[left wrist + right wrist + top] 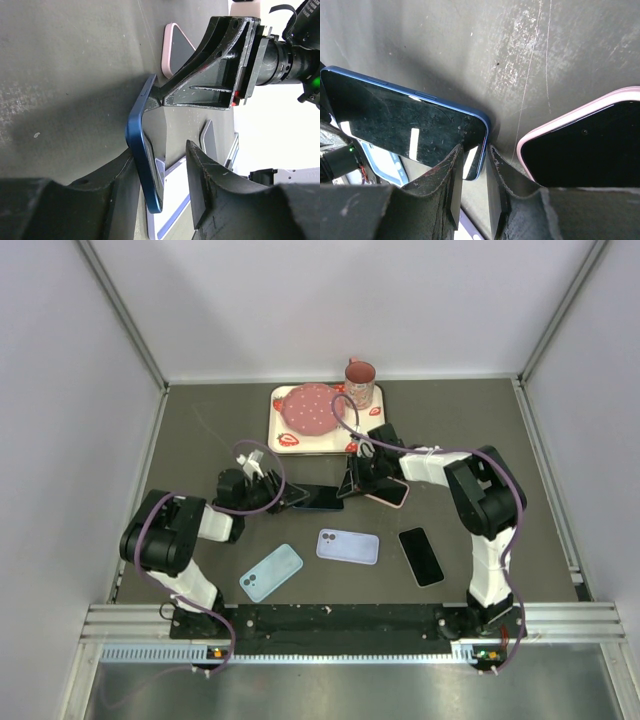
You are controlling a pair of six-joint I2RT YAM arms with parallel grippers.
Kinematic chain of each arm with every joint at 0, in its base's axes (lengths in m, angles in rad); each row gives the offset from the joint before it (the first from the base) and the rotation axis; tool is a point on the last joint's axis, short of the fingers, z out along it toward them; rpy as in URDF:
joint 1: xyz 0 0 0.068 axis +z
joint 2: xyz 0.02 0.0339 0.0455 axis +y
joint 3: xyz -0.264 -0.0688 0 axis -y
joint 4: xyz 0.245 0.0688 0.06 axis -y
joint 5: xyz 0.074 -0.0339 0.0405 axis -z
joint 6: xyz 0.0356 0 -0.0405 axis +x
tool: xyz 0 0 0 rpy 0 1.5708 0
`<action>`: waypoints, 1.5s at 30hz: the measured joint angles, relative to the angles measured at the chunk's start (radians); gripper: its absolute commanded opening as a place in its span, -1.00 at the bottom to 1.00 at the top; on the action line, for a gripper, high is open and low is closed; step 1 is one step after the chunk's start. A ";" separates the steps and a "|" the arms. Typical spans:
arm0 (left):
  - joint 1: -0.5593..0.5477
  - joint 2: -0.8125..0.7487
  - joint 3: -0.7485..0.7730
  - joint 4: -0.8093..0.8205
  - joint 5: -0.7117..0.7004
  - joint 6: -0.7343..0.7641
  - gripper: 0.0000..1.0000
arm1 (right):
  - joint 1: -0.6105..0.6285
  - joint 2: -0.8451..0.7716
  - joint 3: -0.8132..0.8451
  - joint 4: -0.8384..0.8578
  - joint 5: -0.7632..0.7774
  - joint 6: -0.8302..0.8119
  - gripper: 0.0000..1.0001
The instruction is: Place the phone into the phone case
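A dark blue phone [318, 498] is tipped up on its long edge at mid-table, between both arms. My right gripper [474, 150] is shut on the phone's [395, 120] near corner; from the left wrist its tips [155, 97] pinch the far end. My left gripper [162, 155] straddles the other end of the phone [142, 150]. One finger rests against its back and the other stands apart from the screen, so the jaws are open. A light blue case [271, 572] and a lavender case-like piece [348, 546] lie flat nearer the bases.
A pink-cased phone [388, 492] lies right beside the right gripper [352, 483]. A black phone [421, 556] lies at the front right. At the back stand a strawberry tray [285, 435] with a pink plate [312, 410], and a cup [360, 383].
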State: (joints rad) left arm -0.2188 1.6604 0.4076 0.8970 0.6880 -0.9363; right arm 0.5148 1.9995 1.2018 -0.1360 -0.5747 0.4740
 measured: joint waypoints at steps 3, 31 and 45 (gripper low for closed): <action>-0.003 0.000 0.000 -0.010 0.000 0.005 -0.25 | 0.000 0.000 -0.004 0.005 -0.003 0.002 -0.53; -0.016 -0.411 0.156 -0.476 -0.071 0.309 -1.00 | -0.059 -0.476 -0.079 0.085 -0.014 -0.023 0.97; -0.016 -0.539 0.148 -0.246 0.143 0.221 -1.00 | -0.164 -0.594 -0.242 0.229 -0.244 0.004 0.74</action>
State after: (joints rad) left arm -0.2344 1.1213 0.5556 0.6510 0.8314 -0.7155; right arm 0.3508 1.4055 0.9596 0.0925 -0.8188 0.4778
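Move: About 5 cm to the left hand's right and 2 cm below it is the middle of the phone, its near end raised between the open left fingers. From the right hand, still at the phone's other end, that middle is about 6 cm left and 2 cm up. The purple case lies some 13 cm back and 12 cm right of the left hand, 6 cm below; the pink case lies about 10 cm right of the right hand and 2 cm farther out. Closing on the left end of the phone almost on the spot, the left fingers pinch it and then carry it up about 18 cm, easing back some 3 cm while the wrist tilts the fingers up to about level. The right hand lets go of the other end, opening wide as it rises about 20 cm and shifts 5 cm right, its fingers swinging up out of their steep downward point. ##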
